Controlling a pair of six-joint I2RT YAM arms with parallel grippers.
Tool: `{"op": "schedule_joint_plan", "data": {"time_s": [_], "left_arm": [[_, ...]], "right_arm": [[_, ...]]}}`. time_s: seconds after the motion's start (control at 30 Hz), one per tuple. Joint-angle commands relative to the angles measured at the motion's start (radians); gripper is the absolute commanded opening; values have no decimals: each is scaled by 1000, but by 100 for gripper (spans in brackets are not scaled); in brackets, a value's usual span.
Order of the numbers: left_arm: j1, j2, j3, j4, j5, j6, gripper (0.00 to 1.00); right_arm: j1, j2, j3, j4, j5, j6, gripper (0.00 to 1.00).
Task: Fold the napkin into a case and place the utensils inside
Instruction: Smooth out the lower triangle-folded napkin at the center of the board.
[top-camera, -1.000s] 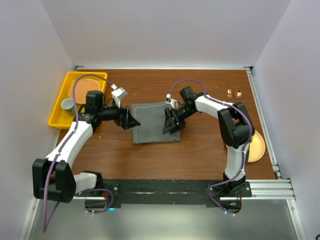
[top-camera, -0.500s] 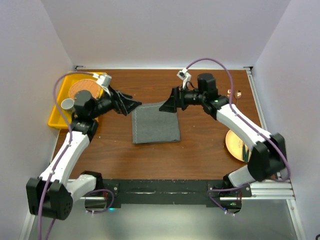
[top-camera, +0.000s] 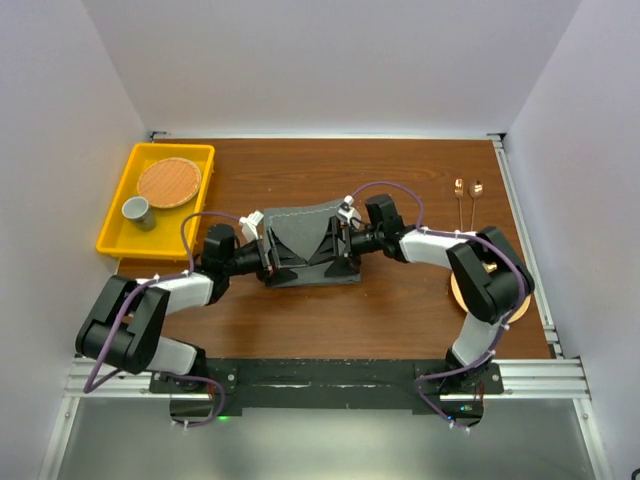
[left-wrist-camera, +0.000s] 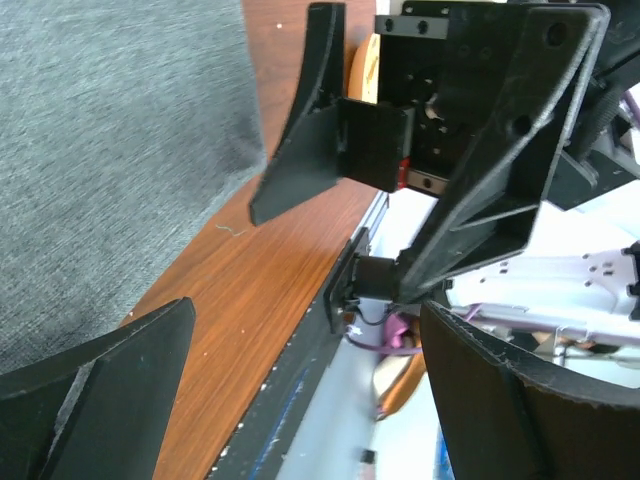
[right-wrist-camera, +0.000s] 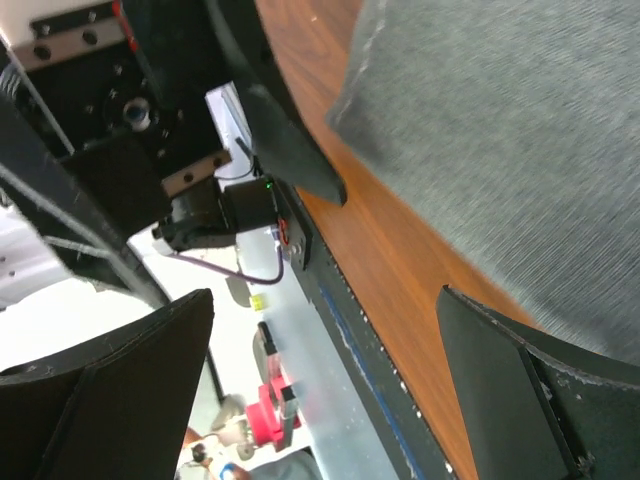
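The dark grey napkin (top-camera: 310, 235) lies flat on the brown table (top-camera: 400, 310), also filling the upper left of the left wrist view (left-wrist-camera: 110, 140) and the upper right of the right wrist view (right-wrist-camera: 500, 120). My left gripper (top-camera: 280, 258) (left-wrist-camera: 308, 335) and right gripper (top-camera: 330, 255) (right-wrist-camera: 322, 310) hover low over the napkin's near half, facing each other. Both are open with nothing between the fingers. Two copper utensils (top-camera: 459, 186) lie at the far right of the table, away from both grippers.
A yellow tray (top-camera: 112, 228) at the far left holds a round woven mat (top-camera: 168, 181) and a small grey cup (top-camera: 136, 209). An orange plate (top-camera: 456, 291) lies mostly hidden under the right arm's elbow. A metal rail (top-camera: 530, 375) runs along the table's near edge.
Both arms swung from the napkin's far corners down to its near half and now face each other closely. The napkin has not visibly shifted.
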Motion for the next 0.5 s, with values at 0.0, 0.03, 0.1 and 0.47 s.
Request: {"op": "schedule_joint_plan", "data": {"time_s": [0.0, 0.03, 0.1, 0.47], "left_arm": [[-10, 28, -7, 118, -22, -73, 100], [-10, 51, -10, 121, -20, -73, 100], [-10, 75, -7, 129, -14, -61, 100], [37, 269, -44, 57, -36, 108, 100]], "right_arm": [[-1, 57, 37, 103, -45, 66, 98], [1, 74, 36, 111, -47, 74, 98], [4, 90, 33, 129, -58, 92, 98], [-40, 217, 11, -1, -58, -87, 98]]}}
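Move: The folded napkin lies flat beneath both wide-open hands, its middle about 6 cm ahead of, 3 cm to the right of and 8 cm below the left hand. From the right hand the napkin's middle is roughly 5 cm ahead, 3 cm to the left and 8 cm down. The yellow tray stands some 34 cm to the left of the left hand and 16 cm farther out; the plate lies about 43 cm to the right of the right hand and 6 cm back. Onto the napkin's near half, just in from its near edge, both hands sink together, almost straight down by some 5 to 6 cm, the left one gathering speed. Left fingers point right and right fingers point left, nearly tip to tip and wide open throughout; both wrists tip only slightly, under 10 degrees. They end close over the cloth, where contact can't be made out clearly. ##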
